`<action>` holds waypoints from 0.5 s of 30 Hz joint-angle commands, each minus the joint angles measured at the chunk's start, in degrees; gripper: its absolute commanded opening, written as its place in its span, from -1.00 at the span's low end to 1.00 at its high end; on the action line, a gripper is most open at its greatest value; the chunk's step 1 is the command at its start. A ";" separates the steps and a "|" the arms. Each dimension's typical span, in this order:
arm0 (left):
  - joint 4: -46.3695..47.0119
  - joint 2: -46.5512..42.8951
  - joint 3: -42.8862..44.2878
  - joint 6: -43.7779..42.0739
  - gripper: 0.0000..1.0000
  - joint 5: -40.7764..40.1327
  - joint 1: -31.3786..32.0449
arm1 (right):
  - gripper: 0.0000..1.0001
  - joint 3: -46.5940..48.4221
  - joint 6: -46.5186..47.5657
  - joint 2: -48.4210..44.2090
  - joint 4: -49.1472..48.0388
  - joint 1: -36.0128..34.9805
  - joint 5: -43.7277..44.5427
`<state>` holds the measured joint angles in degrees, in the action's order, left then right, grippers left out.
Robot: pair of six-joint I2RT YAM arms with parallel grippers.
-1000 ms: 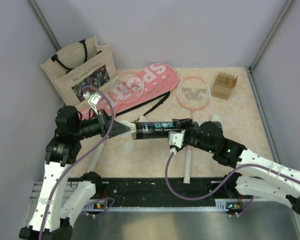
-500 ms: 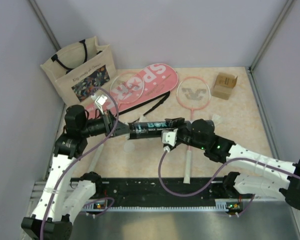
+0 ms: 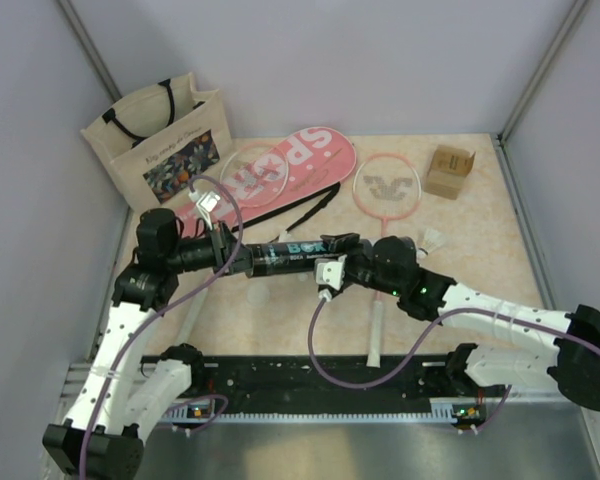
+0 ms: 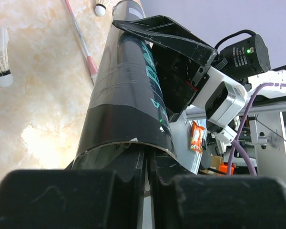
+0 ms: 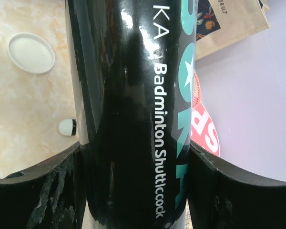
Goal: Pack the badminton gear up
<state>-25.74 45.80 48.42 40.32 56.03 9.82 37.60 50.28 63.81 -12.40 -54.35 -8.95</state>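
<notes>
A dark cylindrical tube [image 3: 298, 252] marked "Badminton Shuttlecock" hangs tilted above the table, its left end higher. My right gripper [image 3: 342, 258] is shut on its middle, a finger on each side [image 5: 133, 164]. My left gripper [image 3: 236, 258] is at the tube's open left end. Its fingertips [image 4: 133, 162] are pressed nearly together just inside the mouth, and whatever lies between them is hidden. Loose shuttlecocks [image 4: 0, 64] lie on the table. One pink racket [image 3: 385, 185] lies right of the pink "SPORT" cover [image 3: 300, 160]. A second racket's head [image 3: 255, 172] rests on the cover.
A beige floral tote bag [image 3: 160, 140] stands at the back left. A small cardboard box [image 3: 450, 170] sits at the back right. A white round lid [image 5: 31, 52] and a shuttlecock [image 5: 66, 127] lie under the tube. Another shuttlecock [image 3: 432, 240] lies behind the right arm.
The right arm carried the tube leftward and the left gripper advanced, so the white shuttlecock seen at its tips went into the tube's mouth and out of sight.
</notes>
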 commanded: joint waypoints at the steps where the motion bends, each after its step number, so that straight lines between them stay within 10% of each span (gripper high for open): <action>1: -3.86 0.78 5.18 -5.67 -0.70 -2.93 0.46 | -0.53 1.86 -0.36 0.09 -7.02 -0.76 -2.04; 15: -16.26 0.96 19.77 -10.43 0.02 -11.20 0.46 | -0.52 -2.54 -2.65 -2.99 -6.93 0.64 0.78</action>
<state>-40.05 47.11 61.95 32.73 47.29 10.24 35.66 47.33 63.20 -18.55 -54.41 -7.70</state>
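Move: The shuttlecock that the left hand holds by its feathers is already inside the tube mouth, its middle about 4 cm to the right of the hand point and 1 cm ahead; the rim surrounds the fingers. The white cap lies some 22 cm below and 2 cm ahead; a loose shuttlecock on the table is about 9 cm ahead, 12 cm right and equally low. From the right hand, gripping the tube, the inserted shuttlecock is roughly 18 cm left, 3 cm back and 3 cm higher. Upward and a little left, the left hand climbs about 3.5 cm as its nearly shut fingers spread to half open, letting go of the shuttlecock's feathers and starting to back out of the tube mouth, while the wrist turns some 10 degrees. The right hand keeps its grip on the tube, rises about 1 cm and tilts roughly 5 degrees to bring the mouth end up. ##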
